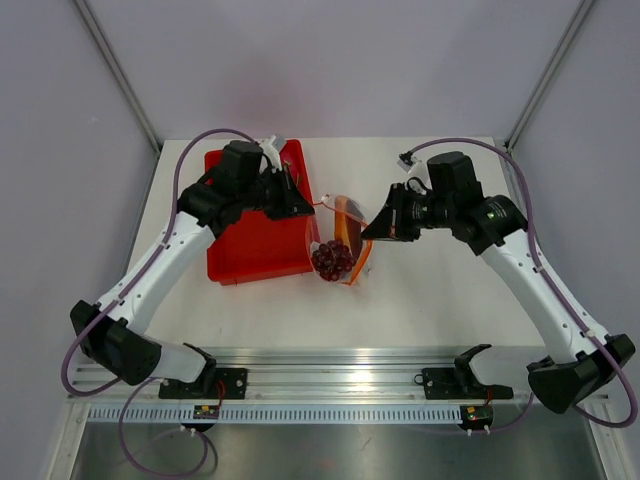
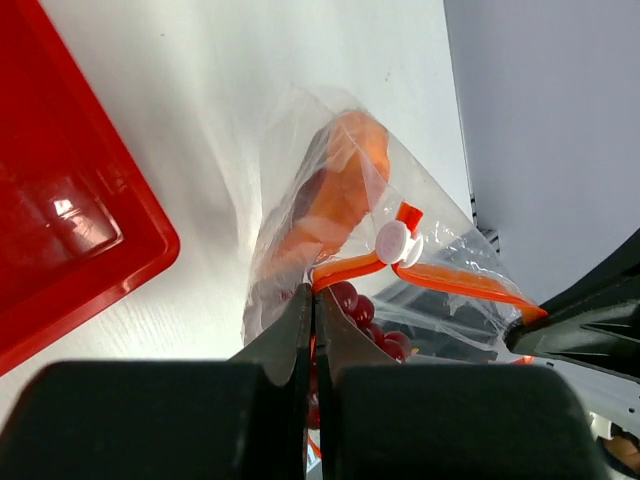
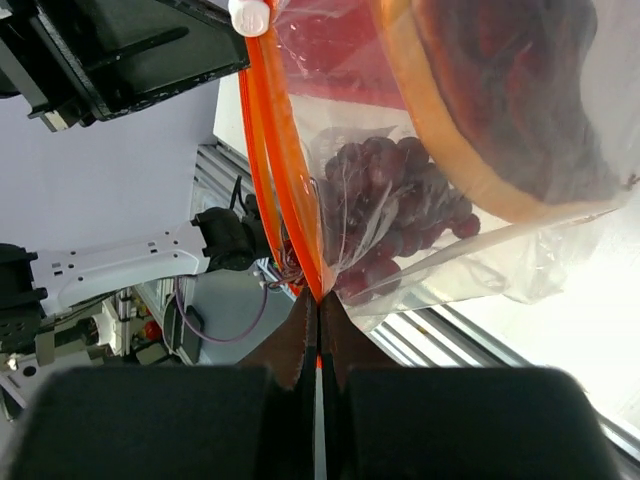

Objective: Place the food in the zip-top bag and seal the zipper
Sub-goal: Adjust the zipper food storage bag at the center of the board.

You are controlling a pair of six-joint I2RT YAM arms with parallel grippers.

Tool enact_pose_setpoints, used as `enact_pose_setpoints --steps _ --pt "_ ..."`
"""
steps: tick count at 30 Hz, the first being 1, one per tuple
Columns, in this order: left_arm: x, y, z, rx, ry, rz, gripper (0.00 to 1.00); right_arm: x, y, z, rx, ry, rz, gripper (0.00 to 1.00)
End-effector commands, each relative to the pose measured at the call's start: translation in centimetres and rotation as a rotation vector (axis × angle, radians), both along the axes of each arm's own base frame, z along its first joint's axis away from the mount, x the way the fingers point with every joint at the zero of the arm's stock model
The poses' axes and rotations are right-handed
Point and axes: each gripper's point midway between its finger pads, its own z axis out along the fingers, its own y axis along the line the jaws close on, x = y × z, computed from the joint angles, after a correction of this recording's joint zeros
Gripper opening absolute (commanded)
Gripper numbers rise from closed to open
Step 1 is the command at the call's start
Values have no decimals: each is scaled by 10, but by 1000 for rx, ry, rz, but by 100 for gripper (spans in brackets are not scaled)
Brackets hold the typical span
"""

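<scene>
The clear zip-top bag [image 1: 345, 238] hangs just above the table between my two grippers. Inside it lies the food: a bunch of dark red grapes [image 1: 332, 259] low in the bag and an orange-rimmed dark piece [image 3: 500, 100] higher up. My left gripper [image 2: 314, 292] is shut on one lip of the orange zipper [image 2: 345, 268], close to the white slider [image 2: 397, 242]. My right gripper [image 3: 318, 298] is shut on the other lip of the zipper [image 3: 285, 190]. In the top view the left gripper [image 1: 308, 212] and right gripper [image 1: 372, 232] stand on either side of the bag.
A red plastic bin [image 1: 255, 235] sits on the table just left of the bag, under the left arm. Metal frame posts [image 1: 120, 75] rise at the back corners, and an aluminium rail [image 1: 340, 375] runs along the near edge.
</scene>
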Motion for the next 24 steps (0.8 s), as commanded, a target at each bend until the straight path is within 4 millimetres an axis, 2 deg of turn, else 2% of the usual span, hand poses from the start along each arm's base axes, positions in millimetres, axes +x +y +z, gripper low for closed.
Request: enact_pose_setpoints --steps 1,2,3,6,7,9,10,12,14,15,16,18,19,21,22,24 --pt "17 -5 8 47 -67 32 0 -12 -20 -17 -92 65 -61 0" --pt "20 -12 -1 59 -43 19 0 -13 -22 -24 -115 81 -55 0" --pt "16 -20 -2 63 -40 -5 0 -17 -24 -27 -125 97 -48 0" --pt "8 -33 14 61 -66 -49 0 -23 -27 8 -81 27 -66 0" --pt "5 -34 25 48 -80 -57 0 -21 -30 35 -59 -39 -85 0" --pt "-1 -40 62 -34 -142 -86 0 -27 -33 61 -28 -85 -88 0" --pt "-2 -42 71 -53 -161 -92 0 -30 -34 81 2 -131 -90 0" --pt "-1 -42 81 -66 -185 -86 0 -34 -37 91 20 -155 -101 0" --pt "5 -42 68 -39 -177 -71 0 -31 -40 76 -6 -134 -125 0" --pt "7 -43 44 -8 -138 -69 0 -30 -43 66 -25 -125 -141 0" --pt "14 -47 21 18 -108 -69 0 -25 -45 32 -84 -62 -160 0" --pt "17 -50 -15 52 -41 -74 0 -20 -52 -9 -166 3 -190 0" --pt "18 -54 -51 80 33 -83 0 -18 -60 -45 -251 61 -217 0" --pt "10 -64 -72 77 90 -126 0 -17 -65 -72 -319 117 -221 0" --pt "6 -68 -76 76 106 -142 0 -18 -63 -72 -312 123 -212 0" --pt "1 -75 -62 59 76 -169 0 -15 -55 -52 -252 85 -201 0"
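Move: Pinched by both closed hands, the zip-top bag hangs open with its middle about 3 cm back, 6 right and 10 below the left hand; from the right hand it lies some 4 cm ahead, 5 left and 12 below. Inside, the grapes sit about 4 cm back, 5 right and 12 below the left hand, the bread roughly 3 cm ahead, 7 right and 10 below. The red box's middle is 14 cm left of that hand, 15 ahead, 25 below. Jouncing the open bag by its orange zipper rim, both hands shift to the right, the left about 6 cm and the right about 5 with a slight draw back. Midway they hitch it up, the right hand more, then drop fast to end roughly 7 cm below their start. Both grips stay shut on the rim; the right wrist tilts some 15 to 20 degrees. ##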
